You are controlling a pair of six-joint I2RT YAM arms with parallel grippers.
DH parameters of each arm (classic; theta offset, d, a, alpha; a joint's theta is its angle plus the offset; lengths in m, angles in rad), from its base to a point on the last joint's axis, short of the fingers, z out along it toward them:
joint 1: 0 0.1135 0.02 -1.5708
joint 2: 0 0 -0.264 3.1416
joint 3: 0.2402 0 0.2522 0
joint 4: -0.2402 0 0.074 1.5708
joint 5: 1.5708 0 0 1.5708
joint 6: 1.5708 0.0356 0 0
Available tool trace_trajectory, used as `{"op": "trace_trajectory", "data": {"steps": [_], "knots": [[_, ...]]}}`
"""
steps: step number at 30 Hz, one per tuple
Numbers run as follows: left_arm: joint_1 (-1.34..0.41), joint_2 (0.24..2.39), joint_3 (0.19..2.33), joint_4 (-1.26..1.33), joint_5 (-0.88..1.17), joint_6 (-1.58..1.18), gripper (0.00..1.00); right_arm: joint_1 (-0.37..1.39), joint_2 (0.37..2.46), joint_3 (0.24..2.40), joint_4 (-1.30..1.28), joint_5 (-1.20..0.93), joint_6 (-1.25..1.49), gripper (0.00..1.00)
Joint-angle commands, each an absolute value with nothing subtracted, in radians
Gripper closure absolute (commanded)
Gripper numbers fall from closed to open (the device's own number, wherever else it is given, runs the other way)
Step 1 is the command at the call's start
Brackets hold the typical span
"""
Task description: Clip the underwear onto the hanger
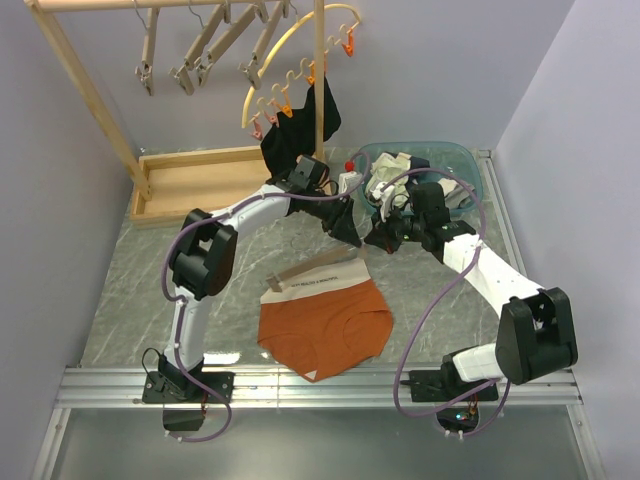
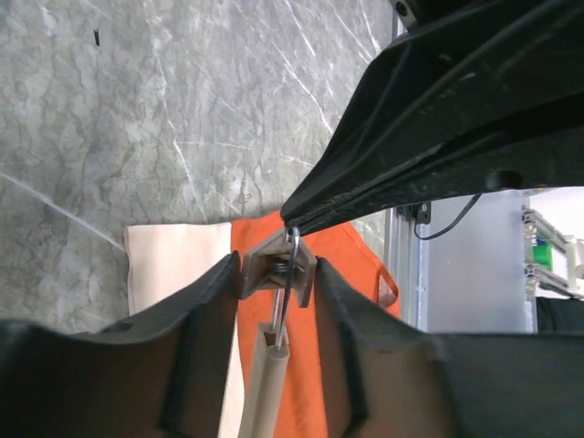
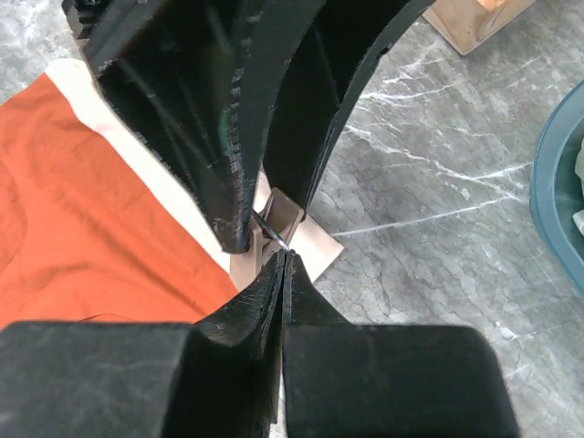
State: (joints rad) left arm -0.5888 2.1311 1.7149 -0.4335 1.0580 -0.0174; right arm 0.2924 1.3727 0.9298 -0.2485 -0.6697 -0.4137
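Note:
The rust-orange underwear (image 1: 325, 330) lies flat on the marble table, its off-white waistband (image 1: 315, 285) on the far side. The light wooden hanger (image 1: 310, 268) slants over the waistband. In the left wrist view my left gripper (image 2: 278, 274) has a finger pressed against each side of the hanger's end clip (image 2: 274, 265), with the bar (image 2: 265, 383) running down between them over the underwear (image 2: 319, 365). My right gripper (image 3: 285, 255) meets it tip to tip, shut on the thin metal wire (image 3: 272, 233) at that clip. Both grippers (image 1: 360, 233) hover above the waistband's far right corner.
A blue basin (image 1: 470, 165) of cream and grey clothes stands at the back right, just behind the right arm. A wooden rack's base tray (image 1: 190, 180) sits at the back left, with several spare hangers (image 1: 215, 45) overhead. A yellow hoop (image 1: 290, 70) holds a black garment (image 1: 300, 130).

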Motion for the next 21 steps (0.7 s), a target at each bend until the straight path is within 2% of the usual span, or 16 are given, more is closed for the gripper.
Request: {"op": "trace_trajectory", "data": {"steps": [1, 2, 3, 5, 6, 7, 14, 15, 17, 18, 21], "knots": [[-0.588, 2.138, 1.746, -0.431, 1.098, -0.015, 0.62, 0.302, 1.336, 0.977, -0.242, -0.669, -0.413, 1.00], [-0.589, 2.138, 1.746, -0.433, 1.106, -0.015, 0.67, 0.302, 1.336, 0.976, -0.242, -0.669, -0.413, 1.00], [-0.588, 2.140, 1.746, -0.431, 1.109, -0.015, 0.77, 0.302, 1.338, 0.976, -0.242, -0.669, -0.413, 1.00], [-0.589, 2.135, 1.743, -0.425, 1.108, -0.021, 0.87, 0.302, 1.338, 0.973, -0.242, -0.669, -0.411, 1.00], [-0.586, 2.128, 1.733, -0.417, 1.111, -0.025, 0.96, 0.301, 1.338, 0.971, -0.242, -0.667, -0.414, 1.00], [-0.587, 2.123, 1.726, -0.401, 1.106, -0.028, 1.00, 0.301, 1.338, 0.969, -0.241, -0.667, -0.414, 1.00], [-0.572, 2.115, 1.717, -0.403, 1.098, -0.026, 1.00, 0.301, 1.338, 0.965, -0.241, -0.664, -0.408, 1.00], [-0.569, 2.112, 1.715, -0.405, 1.097, -0.022, 1.00, 0.301, 1.339, 0.966, -0.241, -0.658, -0.405, 0.97], [-0.566, 2.111, 1.715, -0.416, 1.098, -0.012, 1.00, 0.301, 1.342, 0.968, -0.235, -0.646, -0.382, 0.84], [-0.563, 2.112, 1.717, -0.425, 1.100, -0.011, 1.00, 0.299, 1.342, 0.969, -0.227, -0.622, -0.367, 0.64], [-0.551, 2.111, 1.718, -0.460, 1.089, 0.061, 1.00, 0.255, 1.354, 0.969, -0.213, -0.621, -0.302, 0.45]]}}
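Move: The hanger's right-end clip sits between the left hand's parted fingers, about 1 cm to its right and 1 cm below. The waistband's right end lies roughly 4 cm back and 6 cm lower. The hanger's left-end clip is some 19 cm to the left, 7 cm back and 4 cm down. From the right hand, the right-end clip is about 2 cm left and 1 cm down, with its wire at the shut fingertips. The left fingers quickly close from nearly half open and pinch the hanger's right-end clip, then keep it squeezed; that hand stays almost in place, easing under 1 cm left and forward at the end. The right hand also holds its place, then opens its shut fingers to about half and lets go of the clip's wire. ##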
